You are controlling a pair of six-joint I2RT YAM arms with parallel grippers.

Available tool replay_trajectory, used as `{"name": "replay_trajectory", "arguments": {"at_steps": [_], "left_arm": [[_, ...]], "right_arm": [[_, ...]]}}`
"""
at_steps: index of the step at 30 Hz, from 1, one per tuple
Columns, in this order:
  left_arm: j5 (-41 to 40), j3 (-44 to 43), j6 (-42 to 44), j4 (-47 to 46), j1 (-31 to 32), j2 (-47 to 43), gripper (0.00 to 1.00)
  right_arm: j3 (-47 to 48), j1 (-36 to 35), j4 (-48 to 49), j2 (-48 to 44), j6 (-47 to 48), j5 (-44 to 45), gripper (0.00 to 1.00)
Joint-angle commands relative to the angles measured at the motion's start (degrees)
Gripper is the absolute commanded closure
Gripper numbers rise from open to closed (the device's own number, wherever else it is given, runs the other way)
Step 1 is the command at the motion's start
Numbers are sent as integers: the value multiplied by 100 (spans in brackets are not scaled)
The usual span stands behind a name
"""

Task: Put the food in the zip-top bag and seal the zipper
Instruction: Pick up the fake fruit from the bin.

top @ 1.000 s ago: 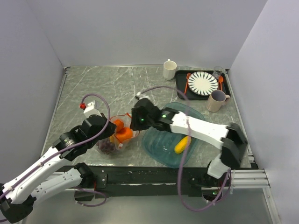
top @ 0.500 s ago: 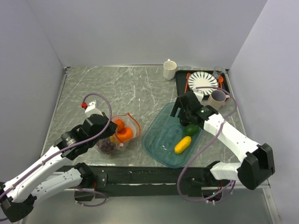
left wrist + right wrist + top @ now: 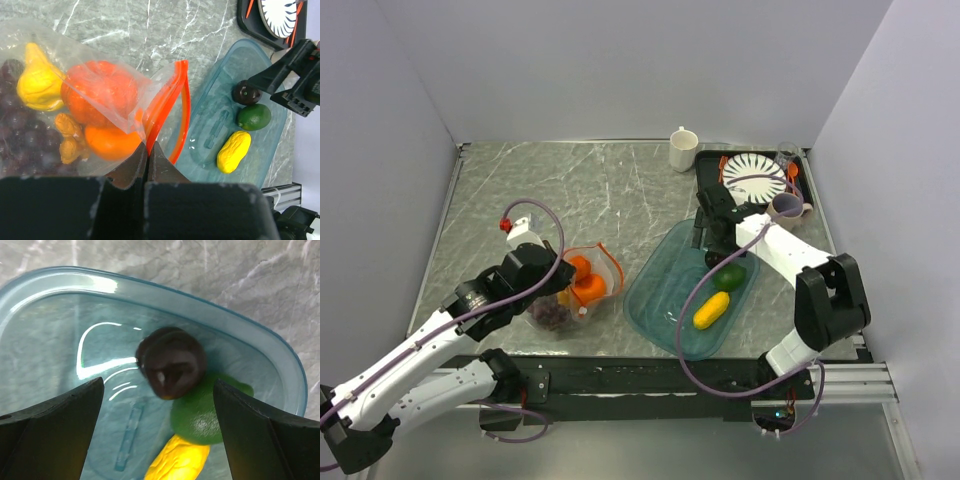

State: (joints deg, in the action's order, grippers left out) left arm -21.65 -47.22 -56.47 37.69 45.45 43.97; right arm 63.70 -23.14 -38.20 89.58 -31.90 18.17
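The zip-top bag (image 3: 60, 55) lies left of the teal tray and holds orange rounds (image 3: 100, 95), a yellow piece (image 3: 37, 82) and purple grapes (image 3: 20, 135). My left gripper (image 3: 149, 145) is shut on the orange-red zipper (image 3: 170, 100) at the bag's mouth, which gapes toward the tray. My right gripper (image 3: 157, 385) hangs open over the tray's far end, its fingers either side of a dark plum (image 3: 171, 362). A green fruit (image 3: 202, 412) and a yellow fruit (image 3: 177, 460) lie just in front of the plum. From above, the bag (image 3: 575, 290) and the right gripper (image 3: 712, 240) sit apart.
The translucent teal tray (image 3: 655, 290) takes up the front centre-right. At the back right stand a white mug (image 3: 683, 149), a black tray with a striped plate (image 3: 754, 178) and orange cutlery (image 3: 721, 175), and a pinkish mug (image 3: 783, 210). Walls close in three sides.
My right gripper left the bag's mouth, swung right to the tray's far end and opened wide. The left gripper kept its hold on the zipper.
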Motion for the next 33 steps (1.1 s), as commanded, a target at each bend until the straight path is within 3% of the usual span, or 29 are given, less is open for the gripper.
{"name": "replay_trajectory", "arguments": {"at_steps": [1,14,24,33], "left_arm": [[29,-68,31,-210,-19,-37,99],[3,-51,-22,-174,-19,-11,99],[-6,-59,-31,-131,-19,-125,99],[55,-15,-57,-166,-19,-134,99]], "right_arm": [[230,134,190,208,246,204,4],[160,222,392,736,404,160,10],[239,239,348,956,430,37,30],[-68,231,638,622,527,-717,50]]}}
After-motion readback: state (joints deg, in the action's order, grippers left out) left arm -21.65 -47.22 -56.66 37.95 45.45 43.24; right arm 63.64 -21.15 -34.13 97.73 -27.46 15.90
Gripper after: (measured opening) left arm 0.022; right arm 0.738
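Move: The dark fake fruit lies nearly under my right hand, about 5 cm down, 1 cm ahead and 1 cm to the right. The green avocado sits some 4 cm back and 4 cm right of my hand, at about the fruit's height, and the yellow fruit roughly 12 cm straight back. From my left hand the dark fruit is about 34 cm right, 10 cm ahead and 17 cm down. I sink my open right hand about 4 cm into the bin, easing about 1 cm to the right, so the fingers straddle the dark fruit beside the avocado. I close until both fingertips pinch its sides, the grip tightening as the jaws stop on it, then start to shift leftward by just under 1 cm without lifting. ##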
